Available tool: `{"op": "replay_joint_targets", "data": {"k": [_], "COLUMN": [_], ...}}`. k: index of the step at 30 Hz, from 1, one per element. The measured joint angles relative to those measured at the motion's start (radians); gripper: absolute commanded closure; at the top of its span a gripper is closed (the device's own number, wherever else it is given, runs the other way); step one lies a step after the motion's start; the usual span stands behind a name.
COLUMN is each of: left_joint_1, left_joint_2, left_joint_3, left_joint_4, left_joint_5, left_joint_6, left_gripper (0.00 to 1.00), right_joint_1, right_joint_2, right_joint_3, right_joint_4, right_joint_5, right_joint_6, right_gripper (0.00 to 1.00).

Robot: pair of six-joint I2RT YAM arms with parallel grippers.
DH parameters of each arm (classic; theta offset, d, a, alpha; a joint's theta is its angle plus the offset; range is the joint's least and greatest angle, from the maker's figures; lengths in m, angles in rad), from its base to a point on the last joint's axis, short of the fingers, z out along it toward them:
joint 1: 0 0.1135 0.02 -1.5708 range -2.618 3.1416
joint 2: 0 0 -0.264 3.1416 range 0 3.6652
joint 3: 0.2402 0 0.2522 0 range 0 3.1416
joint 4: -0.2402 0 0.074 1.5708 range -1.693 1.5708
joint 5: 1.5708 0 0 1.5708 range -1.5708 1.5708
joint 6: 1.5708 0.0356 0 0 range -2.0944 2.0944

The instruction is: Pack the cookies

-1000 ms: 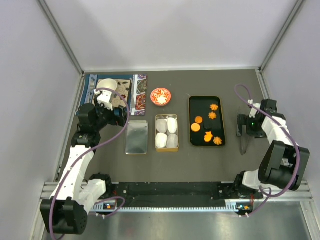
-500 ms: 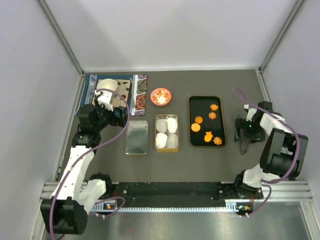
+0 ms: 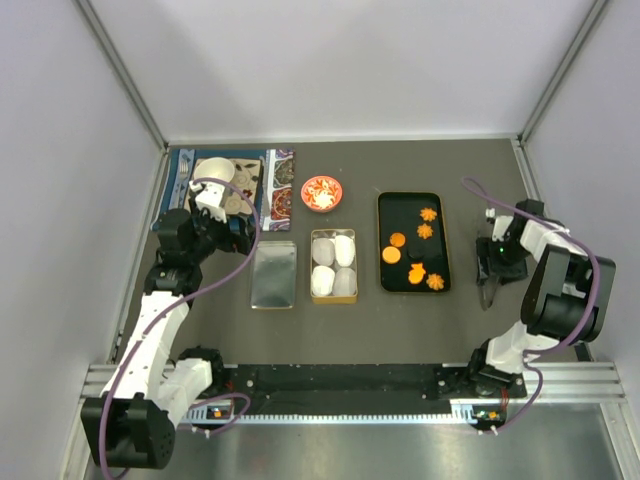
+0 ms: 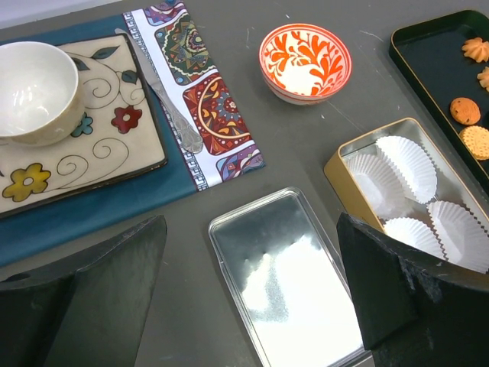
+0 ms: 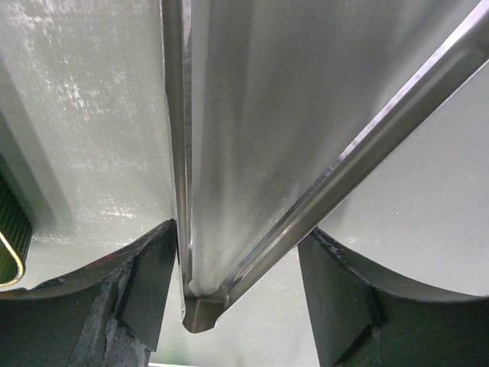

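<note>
The cookies (image 3: 396, 240) are several orange pieces and one dark one, lying in a black tray (image 3: 382, 200); some show in the left wrist view (image 4: 464, 111). To the tray's right, my right gripper (image 3: 490, 262) points down over metal tongs (image 3: 487, 290) lying on the table. In the right wrist view the tongs (image 5: 229, 153) sit between the jaws of that gripper (image 5: 237, 283). The left finger (image 5: 145, 283) touches one tong arm, while the right finger (image 5: 344, 290) meets the other. My left gripper (image 3: 238, 232) (image 4: 252, 283) hangs wide open above a silver lid (image 4: 290, 283), holding nothing.
A gold tin (image 3: 312, 262) (image 4: 340, 164) holds white paper cups, between the lid (image 3: 273, 275) and the tray. Behind it stands a red-and-white dish (image 3: 321, 192) (image 4: 306, 61). At the back left a patterned placemat (image 3: 278, 190) carries a plate, a white bowl (image 4: 34, 92) and a knife (image 4: 172, 107).
The right arm has drawn in and come down over the tongs, and its jaws have narrowed around them. The left arm has not moved.
</note>
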Motion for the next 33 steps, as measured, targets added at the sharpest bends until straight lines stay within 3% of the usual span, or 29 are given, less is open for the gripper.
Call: {"op": "replay_joint_targets", "data": {"k": [28,33], "left_joint_1": [0.000,0.000], "left_joint_2": [0.136,0.138], "left_joint_3": [-0.030,-0.030], "left_joint_4": [0.113,0.129], "left_joint_5": [0.021,0.034], "left_joint_6": [0.018,0.023], "left_gripper": [0.01,0.01], "right_joint_1": [0.096,0.103], "right_joint_2": [0.143,0.167], "right_joint_3": [0.182,0.184], "right_joint_4": [0.169,0.185], "right_joint_5": [-0.045,-0.034], "right_joint_6": [-0.050,-0.050], "right_gripper": [0.41,0.31]}}
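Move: Off the right hand's left side, with the tongs already between its fingers, sits the black cookie tray, its middle about 25 cm left, 14 cm ahead and 2 cm lower. The flower cookie in the tray's near right corner is some 18 cm left and 1 cm ahead; the cookie tin is roughly 50 cm left, 6 cm ahead. From the open left hand, the tray's middle lies about 58 cm right, 8 cm ahead, 20 cm below. Keeping its grip on the tongs near their joined end, the right hand carries them forward some 10 cm alongside the tray's right edge, rising about 2 cm and then sinking back nearly as far. Its fingertips swing forward about 10 degrees and it turns counter-clockwise a little less. The left hand, wide open and empty, eases 3 cm down and 2 cm forward. ##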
